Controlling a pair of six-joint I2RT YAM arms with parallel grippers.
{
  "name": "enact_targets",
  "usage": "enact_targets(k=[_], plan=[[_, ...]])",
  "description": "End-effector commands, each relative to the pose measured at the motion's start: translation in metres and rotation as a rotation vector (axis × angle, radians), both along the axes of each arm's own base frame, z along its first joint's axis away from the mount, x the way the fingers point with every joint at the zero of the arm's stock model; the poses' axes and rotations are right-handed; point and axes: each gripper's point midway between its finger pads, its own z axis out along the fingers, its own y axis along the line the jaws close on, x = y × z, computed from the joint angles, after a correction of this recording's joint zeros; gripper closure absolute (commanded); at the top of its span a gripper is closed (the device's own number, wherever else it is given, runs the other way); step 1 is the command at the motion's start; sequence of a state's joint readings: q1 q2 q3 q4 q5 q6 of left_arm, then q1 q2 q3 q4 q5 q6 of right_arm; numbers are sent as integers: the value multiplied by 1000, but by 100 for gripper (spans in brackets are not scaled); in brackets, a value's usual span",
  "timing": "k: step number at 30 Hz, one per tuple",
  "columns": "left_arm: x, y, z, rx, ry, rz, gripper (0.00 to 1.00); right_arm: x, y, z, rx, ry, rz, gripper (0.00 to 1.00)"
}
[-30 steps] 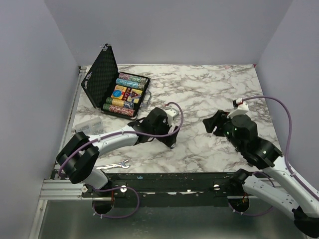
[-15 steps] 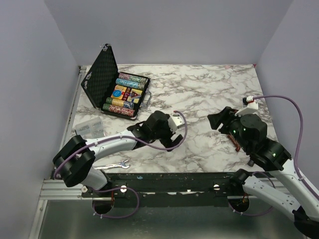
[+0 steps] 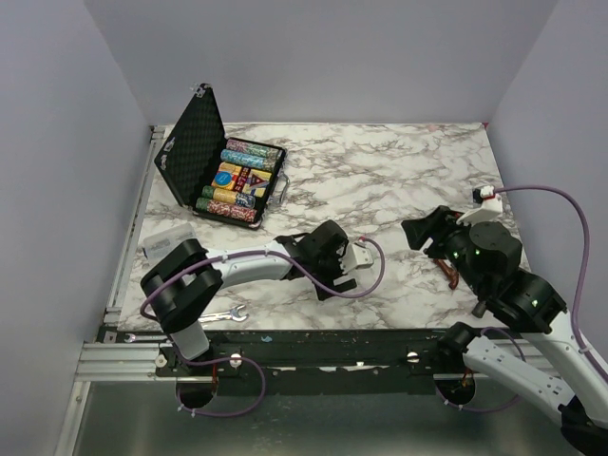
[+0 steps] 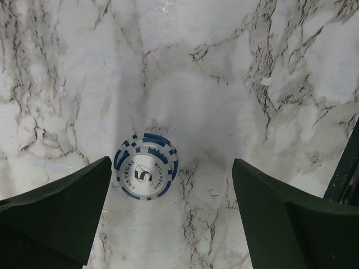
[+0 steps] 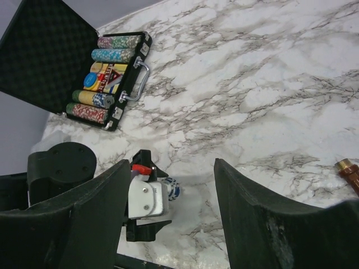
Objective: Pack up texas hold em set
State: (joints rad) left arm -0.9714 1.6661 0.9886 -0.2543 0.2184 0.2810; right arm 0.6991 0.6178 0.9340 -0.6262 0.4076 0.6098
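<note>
The black hinged case (image 3: 188, 142) stands open at the far left, with rows of multicoloured chips (image 3: 249, 150) and the yellow-blue card box (image 3: 228, 177) inside it. The right wrist view also takes in the case (image 5: 39, 50). A small stack of blue-and-white chips, the top one marked 5, stands on the marble. My left gripper (image 4: 171, 174) hovers open above it, the stack close to the left finger and untouched. This gripper (image 3: 332, 280) is near the table's front middle. My right gripper (image 3: 425, 231) hangs open and empty over the right side, with the stack (image 5: 171, 188) far below it.
A brown tap-shaped piece (image 3: 454, 275) lies on the marble under the right arm, also seen in the right wrist view as a brass end (image 5: 348, 170). A silver wrench (image 3: 220, 314) sits at the front left edge. A clear plastic bag (image 3: 163, 243) lies by the left edge.
My left gripper has swung right and toward the front edge, coming over the chips. The right arm has risen a little.
</note>
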Motion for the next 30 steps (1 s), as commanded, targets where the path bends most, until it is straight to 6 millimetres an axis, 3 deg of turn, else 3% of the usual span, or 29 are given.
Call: enact_targets(k=[1,17,30], plan=[[6,0,-7,81,-41,-6,15,0,-9,9,-12,-16,-29,36],[13,6,-20,148,-47,24,20,1,0,-5,-20,21,2,35],[11,9,-27,173,-25,38,50,-1,1,-6,-20,29,9,35]])
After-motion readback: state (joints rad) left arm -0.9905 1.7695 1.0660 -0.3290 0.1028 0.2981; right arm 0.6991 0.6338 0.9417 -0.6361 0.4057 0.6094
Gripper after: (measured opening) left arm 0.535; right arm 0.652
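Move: The chip stack lies almost under the left fingertips, about 1 cm ahead and 3 cm below. From that stack, the silver wrench is about 31 cm to the left and 10 cm nearer the base, and the open case's tray some 25 cm to the left and 27 cm farther out. From the idle right hand, the stack is roughly level ahead, about 18 cm to its left and 28 cm down. The left fingers come in close on either side of the blue-and-white chip stack, seeming just to meet its edges. The hand first sinks about 2 cm and edges a good 1 cm forward over the stack, fingers tipping some 10 degrees steeper, then stays there while the wide gap closes by more than a third. ##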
